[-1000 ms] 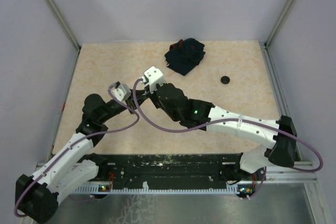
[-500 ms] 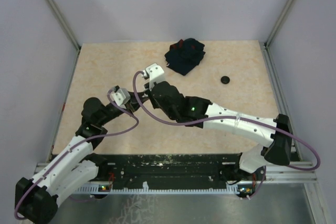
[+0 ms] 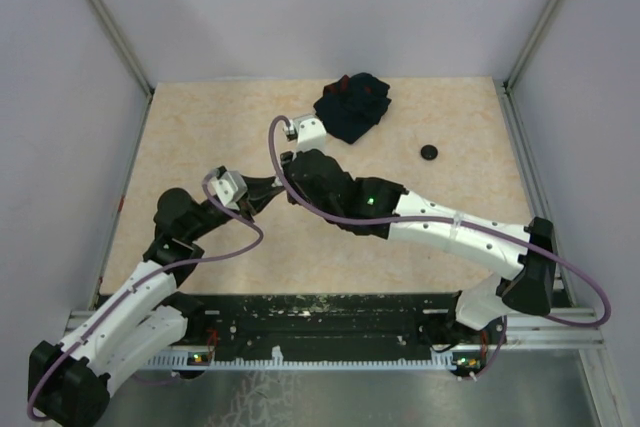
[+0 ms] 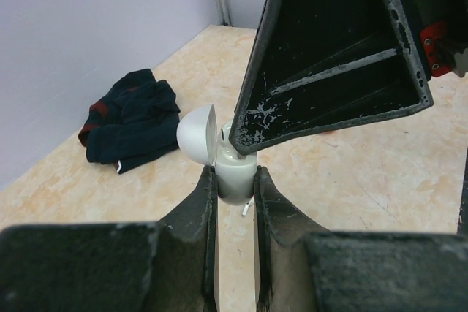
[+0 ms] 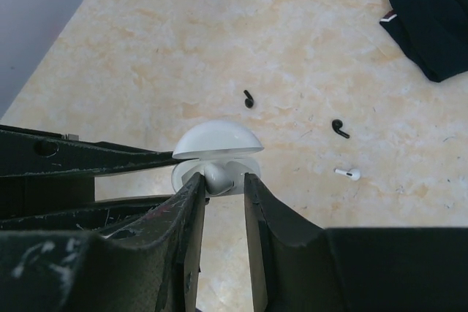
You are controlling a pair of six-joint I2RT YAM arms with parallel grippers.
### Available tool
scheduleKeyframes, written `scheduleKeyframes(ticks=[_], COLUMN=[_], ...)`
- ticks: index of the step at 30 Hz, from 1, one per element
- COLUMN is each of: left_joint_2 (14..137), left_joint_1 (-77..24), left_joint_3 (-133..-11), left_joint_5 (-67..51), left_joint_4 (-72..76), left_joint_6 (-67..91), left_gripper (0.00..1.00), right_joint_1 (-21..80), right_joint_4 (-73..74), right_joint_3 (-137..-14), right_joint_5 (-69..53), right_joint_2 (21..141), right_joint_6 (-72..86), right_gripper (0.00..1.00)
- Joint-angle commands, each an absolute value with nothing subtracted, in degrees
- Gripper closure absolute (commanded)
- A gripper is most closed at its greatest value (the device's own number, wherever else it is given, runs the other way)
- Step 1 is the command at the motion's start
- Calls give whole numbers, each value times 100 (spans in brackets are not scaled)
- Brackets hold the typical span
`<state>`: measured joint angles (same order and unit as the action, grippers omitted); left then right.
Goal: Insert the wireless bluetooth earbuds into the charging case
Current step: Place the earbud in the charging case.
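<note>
The white charging case point(image 4: 235, 182) is held off the table with its domed lid point(image 5: 217, 139) open, and my left gripper point(image 4: 235, 174) is shut on its body. My right gripper point(image 5: 224, 179) hangs just above the case's open mouth. A white earbud point(image 5: 216, 174) sits in the case against one fingertip, with a gap to the other, so these jaws stand slightly open. On the table beyond lie two black earbuds point(image 5: 249, 99) point(image 5: 339, 128) and another white earbud point(image 5: 349, 174). In the top view both grippers point(image 3: 262, 190) point(image 3: 292, 172) meet at the middle left and hide the case.
A crumpled dark navy cloth point(image 3: 352, 107) lies at the back centre, also in the left wrist view point(image 4: 131, 118) and the right wrist view point(image 5: 435, 20). A small black puck point(image 3: 429, 152) rests at the back right. Grey walls close the table's sides.
My right wrist has swung toward the back over the left gripper, and its jaws have parted a little. The left arm has shifted only slightly, keeping its hold on the case.
</note>
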<state>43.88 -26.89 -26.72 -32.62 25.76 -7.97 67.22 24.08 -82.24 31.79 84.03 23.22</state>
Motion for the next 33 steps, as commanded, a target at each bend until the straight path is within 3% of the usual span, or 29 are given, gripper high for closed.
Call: scheduleKeyframes(ticks=[1, 6, 15, 33], left_joint_2=[4292, 4302, 4363, 4354], left_joint_1=[-2725, -2725, -2777, -2778], left_joint_3=[-2655, -2646, -2664, -2640], left_joint_5=[-3375, -3349, -3385, -3183], left_joint_4=[2981, 2955, 2895, 2901], left_joint_6=[-817, -808, -818, -706], left_gripper=[100, 100, 100, 100], right_joint_1=[6593, 6503, 6375, 6187], right_joint_4=[2606, 2519, 2400, 2439], right_joint_3=[-8423, -8381, -8396, -8431], right_joint_5=[3208, 3175, 3252, 2916], right_joint_2=[8417, 8335, 8341, 8244], right_joint_6=[2703, 2723, 2624, 2614], right_gripper=[72, 71, 57, 47])
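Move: The earbud already sits in the open white charging case, about 1 cm left of and 1 cm below the right hand point, between its loosened fingers; the case's middle is about 1 cm ahead, 1 cm left and 2 cm below. On the table some 20 cm lower lie a white earbud, about 7 cm ahead and 10 cm right, and a black earbud 4 cm beyond it and 2 cm left of it. From the left hand, gripping the case, the earbud is about 2 cm right, 1 cm ahead and 1 cm up. Forward and a little to the right, the right hand eases about 2 cm while its fingers, already loose, spread to roughly twice their gap. Its left finger stays against the earbud at the case as the right finger draws well clear; the wrist barely turns. The left hand stays put and keeps the case pinched. ##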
